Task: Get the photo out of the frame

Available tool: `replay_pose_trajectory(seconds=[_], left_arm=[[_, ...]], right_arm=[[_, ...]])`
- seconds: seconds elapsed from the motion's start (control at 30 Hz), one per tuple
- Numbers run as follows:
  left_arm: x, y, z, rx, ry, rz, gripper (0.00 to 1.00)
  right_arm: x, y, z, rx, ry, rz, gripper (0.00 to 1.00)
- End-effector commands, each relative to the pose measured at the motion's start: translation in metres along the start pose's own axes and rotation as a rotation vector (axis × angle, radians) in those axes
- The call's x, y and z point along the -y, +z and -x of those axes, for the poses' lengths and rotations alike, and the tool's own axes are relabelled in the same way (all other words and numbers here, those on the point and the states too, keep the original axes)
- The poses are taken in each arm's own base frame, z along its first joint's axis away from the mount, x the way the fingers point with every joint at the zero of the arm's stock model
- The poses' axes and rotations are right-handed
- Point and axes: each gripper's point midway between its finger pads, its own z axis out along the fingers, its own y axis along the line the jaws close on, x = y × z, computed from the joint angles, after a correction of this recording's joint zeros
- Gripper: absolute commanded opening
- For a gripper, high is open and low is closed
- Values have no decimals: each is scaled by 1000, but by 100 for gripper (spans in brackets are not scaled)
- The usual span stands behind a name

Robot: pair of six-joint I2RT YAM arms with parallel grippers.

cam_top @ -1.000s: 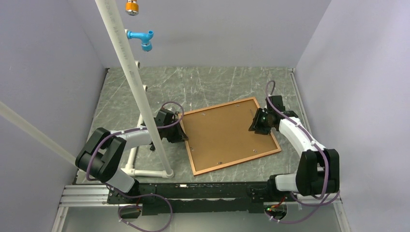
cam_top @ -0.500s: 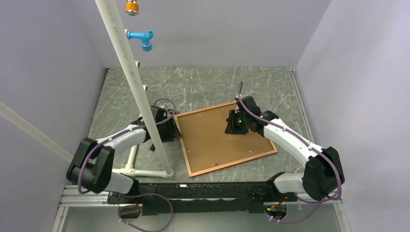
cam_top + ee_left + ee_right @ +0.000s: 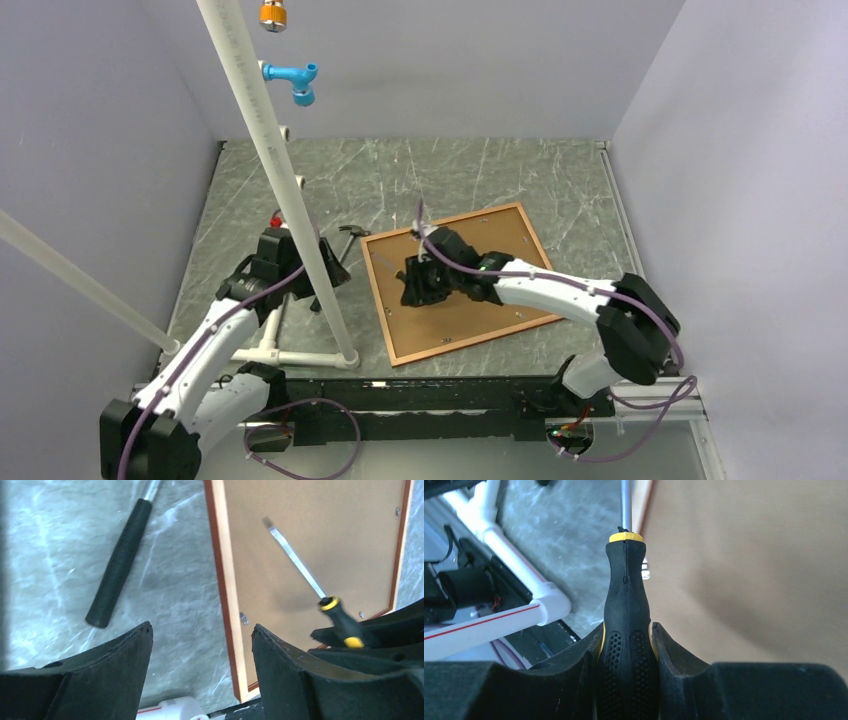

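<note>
The frame [image 3: 478, 339], a thin reddish-brown border, lies face down on the table. Of the photo only its brown board backing [image 3: 490, 240] shows. My right gripper [image 3: 415, 288] hovers over the backing near the frame's left side, shut on the black-and-yellow handle of a screwdriver [image 3: 626, 605] whose shaft [image 3: 295, 555] points across the board. My left gripper [image 3: 335, 272] hangs open and empty just left of the frame edge [image 3: 225, 590], partly behind the white pipe. Its fingertips [image 3: 147, 627] stand wide apart above bare table.
A hammer with a black handle [image 3: 120, 565] lies on the table left of the frame's top corner. A white PVC pipe rig [image 3: 290, 200] rises in front of the left arm, with its base [image 3: 499, 610] near the frame's left side. Small metal clips [image 3: 243, 618] sit along the frame's inner edge.
The right gripper carried the screwdriver leftward across the backing. The left gripper opened, drew back left and rose away from the frame edge. The frame shifted slightly left.
</note>
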Motion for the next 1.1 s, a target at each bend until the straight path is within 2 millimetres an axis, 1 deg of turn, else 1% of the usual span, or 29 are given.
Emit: replay_pose_trajectory(seconds=[0.0, 0.07, 0.17, 0.23, 0.33, 0.43, 0.53, 0.6, 0.67, 0.77, 0.87, 0.93, 0.97, 1.03, 1.07], left_arm=[[-27, -21, -13, 14, 2, 102, 76], [-29, -28, -13, 38, -6, 104, 77], [-33, -37, -12, 74, -14, 122, 77], [-35, -42, -10, 83, -8, 135, 77], [-36, -51, -10, 82, -2, 155, 77], [-35, -57, -2, 125, -9, 157, 78], [-31, -63, 6, 153, -21, 159, 78], [-31, -65, 11, 170, -29, 166, 78], [-28, -68, 16, 186, -30, 163, 78], [-25, -70, 21, 191, -24, 159, 78], [-23, -71, 22, 190, -18, 157, 78], [-23, -70, 22, 191, -18, 156, 78], [-23, -70, 21, 191, -20, 153, 78], [-23, -68, 19, 188, -23, 143, 77], [-22, -66, 18, 185, -22, 135, 77]], right_arm=[[-70, 20, 17, 59, -108, 213, 0], [-81, 32, 8, 22, -176, 255, 0], [-87, 48, 1, 9, -251, 306, 0], [-89, 55, -3, -14, -302, 337, 0], [-98, 62, -9, -56, -387, 411, 0], [-104, 73, -18, -107, -451, 483, 0], [-113, 82, -22, -111, -488, 562, 0], [-125, 85, -25, -104, -492, 631, 1], [-135, 92, -26, -96, -492, 654, 2], [-137, 105, -35, -112, -500, 621, 4], [-128, 111, -44, -119, -483, 600, 4], [-122, 113, -50, -125, -480, 585, 7], [-118, 115, -53, -127, -482, 569, 12], [-114, 116, -57, -136, -486, 560, 25], [-113, 116, -59, -139, -485, 560, 31]])
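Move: The right gripper, holding the screwdriver above the frame, has bare table beside the frame as its goal, some 15 cm to its left, 8 cm back and 9 cm below. The hammer's middle lies about 18 cm left and 5 cm ahead, the white pipe corner 16 cm left and 15 cm back, and the frame's middle 9 cm right and 2 cm ahead, all at table height. From the left gripper, that bare patch is roughly 10 cm back, 3 cm right and 10 cm down. Carry the screwdriver in the right gripper off the frame's left edge, about 14 cm left while easing back and down, and swing the wrist some 40 degrees counter-clockwise so the shaft points left below the hammer's handle. Keep the grip shut on its handle. Draw the open, empty left gripper back and left out of the way, then raise it a little. ##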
